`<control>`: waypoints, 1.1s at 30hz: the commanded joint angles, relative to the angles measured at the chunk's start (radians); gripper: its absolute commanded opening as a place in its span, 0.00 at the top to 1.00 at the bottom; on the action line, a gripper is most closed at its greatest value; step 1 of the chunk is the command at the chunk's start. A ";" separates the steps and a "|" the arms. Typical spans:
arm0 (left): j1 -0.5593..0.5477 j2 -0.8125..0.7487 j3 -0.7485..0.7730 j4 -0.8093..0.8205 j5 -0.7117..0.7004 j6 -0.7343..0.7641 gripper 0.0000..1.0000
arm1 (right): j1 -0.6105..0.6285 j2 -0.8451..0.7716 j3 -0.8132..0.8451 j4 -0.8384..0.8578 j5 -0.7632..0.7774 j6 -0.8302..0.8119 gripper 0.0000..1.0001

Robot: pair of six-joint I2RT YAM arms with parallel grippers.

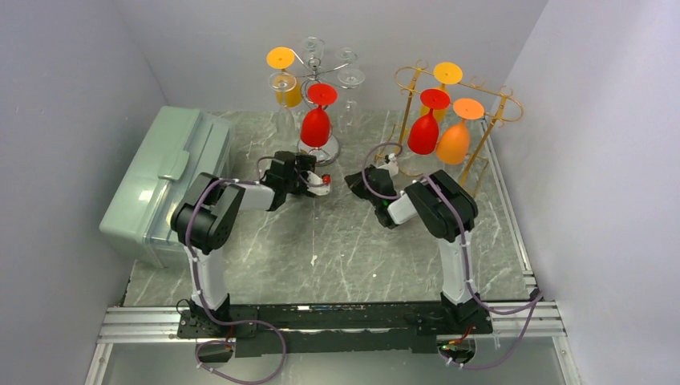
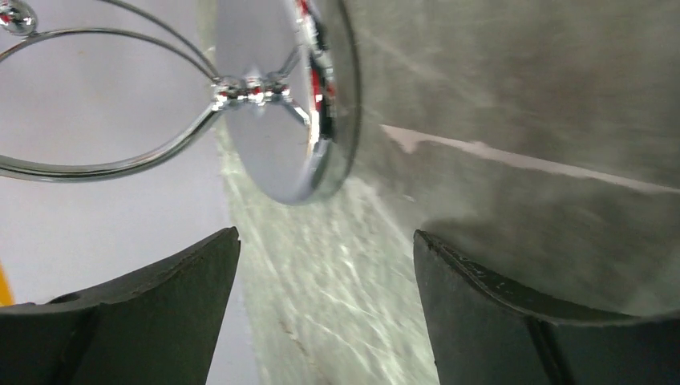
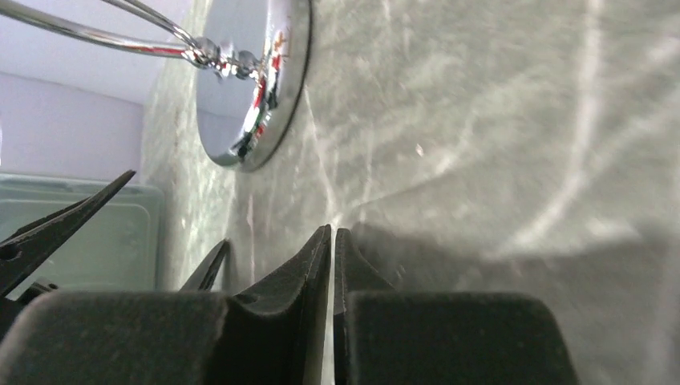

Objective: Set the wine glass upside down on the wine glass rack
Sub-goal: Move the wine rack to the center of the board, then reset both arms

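A red wine glass (image 1: 315, 124) hangs upside down from the silver wine glass rack (image 1: 325, 60), its foot up in an arm of the rack. My left gripper (image 1: 318, 183) sits low in front of the rack's round chrome base (image 2: 281, 104). It is open (image 2: 325, 234), with only bare table between its fingers (image 2: 168, 297). My right gripper (image 1: 353, 180) lies just right of it, near the table, and is shut (image 3: 333, 231) on nothing. The chrome base (image 3: 250, 88) shows ahead of it to the left.
An orange-yellow glass (image 1: 286, 87) and clear glasses (image 1: 350, 80) also hang on the silver rack. A gold rack (image 1: 489, 104) at the back right carries red (image 1: 423, 131), orange (image 1: 454, 141) and yellow glasses. A pale green case (image 1: 160, 180) stands at the left. Walls close in on three sides.
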 commanded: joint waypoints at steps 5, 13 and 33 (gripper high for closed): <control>-0.027 -0.216 -0.054 -0.559 0.133 -0.305 0.13 | -0.005 -0.265 -0.222 -0.068 0.055 -0.134 0.91; -0.014 -0.431 -0.115 -0.741 0.236 -0.640 0.14 | -0.009 -0.605 -0.402 -0.249 0.137 -0.291 0.81; 0.337 -0.619 -0.388 -0.276 0.189 -1.201 0.11 | -0.164 -1.235 -0.726 -0.228 0.500 -0.695 0.00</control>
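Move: The wine rack's round base, already let go, stands about 9 cm ahead and 3 cm right of the left hand, some 4 cm lower. From the right hand the base is roughly 10 cm ahead and 8 cm left, just below its height. The green bin's middle lies some 34 cm left of the left hand and 8 cm back; the gold rack's foot frame is about 22 cm right of the right hand and 7 cm ahead. Draw both grippers back from the wine rack and part them. Bring the left one straight back about 16 cm, low over the board, then swing it left towards the bin, turning its open fingers down. Take the right one back and to the right, some 23 cm sideways, lifting it about 10 cm over the board in front of the gold rack, rolling its left side down and opening its fingers wide. ##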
